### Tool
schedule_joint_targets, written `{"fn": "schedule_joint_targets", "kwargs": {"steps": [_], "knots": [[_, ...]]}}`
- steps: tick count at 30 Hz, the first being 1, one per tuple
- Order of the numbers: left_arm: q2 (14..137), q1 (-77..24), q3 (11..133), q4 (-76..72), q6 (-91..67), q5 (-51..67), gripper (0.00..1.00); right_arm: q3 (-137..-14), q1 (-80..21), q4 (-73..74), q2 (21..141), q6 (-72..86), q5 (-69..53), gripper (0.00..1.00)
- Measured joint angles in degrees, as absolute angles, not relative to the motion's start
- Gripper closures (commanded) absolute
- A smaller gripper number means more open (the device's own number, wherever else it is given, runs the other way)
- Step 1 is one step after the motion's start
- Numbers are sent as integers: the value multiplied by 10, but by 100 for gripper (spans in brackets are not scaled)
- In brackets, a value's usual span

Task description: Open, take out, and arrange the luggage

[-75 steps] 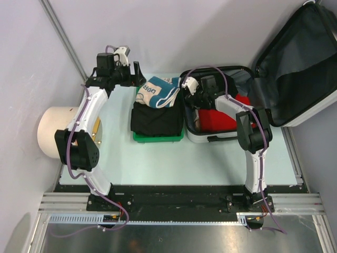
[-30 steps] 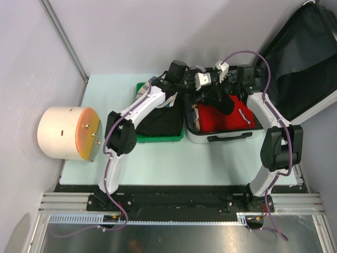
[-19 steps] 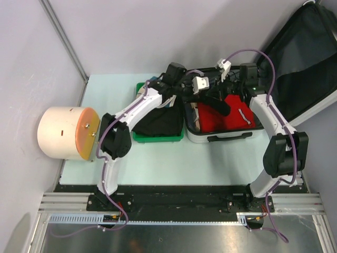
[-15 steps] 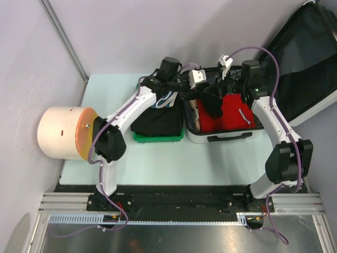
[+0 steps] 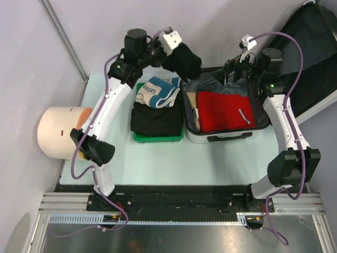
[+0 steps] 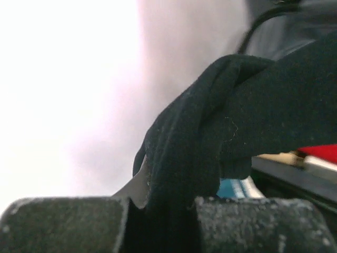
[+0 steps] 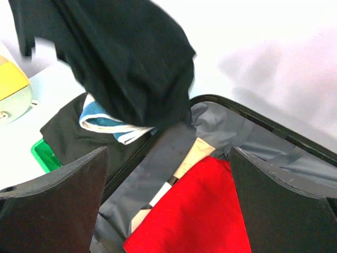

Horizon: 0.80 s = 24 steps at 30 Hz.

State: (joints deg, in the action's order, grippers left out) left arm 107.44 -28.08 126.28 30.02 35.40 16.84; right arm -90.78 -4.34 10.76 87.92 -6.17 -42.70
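The luggage [image 5: 221,138] lies open at the right of the table, its lid [image 5: 305,63] leaning back with dark grey lining. A red garment [image 5: 224,112] lies folded inside; it also shows in the right wrist view [image 7: 200,211]. My left gripper [image 5: 176,48] is shut on a black garment [image 5: 187,62] and holds it in the air above the tray's far end and the luggage's left rim; the cloth fills the left wrist view [image 6: 210,137]. My right gripper [image 5: 234,71] is open and empty over the luggage's far edge, its fingers [image 7: 58,205] wide apart.
A green tray [image 5: 158,138] left of the luggage holds a folded black garment [image 5: 156,118] and a blue-and-white cloth [image 5: 158,92]. A cream cylinder [image 5: 55,132] stands at the table's left. A cream tube [image 7: 197,153] lies in the luggage beside the red garment.
My left gripper has lifted the black garment out of the luggage and swung it up and left. My right gripper has let go of it and drawn back to the right.
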Motion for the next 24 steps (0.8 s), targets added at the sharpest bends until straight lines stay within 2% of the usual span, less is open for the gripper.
{"fn": "schedule_joint_targets", "kwargs": {"steps": [5, 9, 12, 19, 22, 23, 24], "knots": [[1135, -236, 1388, 293, 416, 106, 100, -908, -37, 120, 880, -60, -415, 0], [1165, -206, 1398, 276, 458, 77, 100, -908, -37, 125, 882, -60, -413, 0], [1157, -186, 1321, 264, 469, 78, 100, -908, -37, 132, 885, -64, -410, 0], [1069, -187, 972, 281, 471, 130, 100, -905, -37, 155, 885, -81, -407, 0], [1021, -202, 867, 299, 475, 154, 100, -903, -37, 164, 885, -88, -405, 0], [1002, -206, 842, 306, 478, 158, 99, -903, -37, 166, 885, -90, -405, 0], [987, -209, 825, 312, 481, 162, 93, -903, -37, 167, 885, -91, -405, 0]]}}
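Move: The left hand already holds the bunched black garment high up; the green box it is bound for has its middle about 8 cm back, 6 cm left and some 35 cm below. The blue towel in the box lies level ahead-wise and about 6 cm left; the red garment in the suitcase is some 6 cm back and 24 cm right. From the right hand the box is about 27 cm left, 6 cm back and 31 cm below. Left hand swings its held black garment forward-left about 10 cm, then down 30 and back over the box. ##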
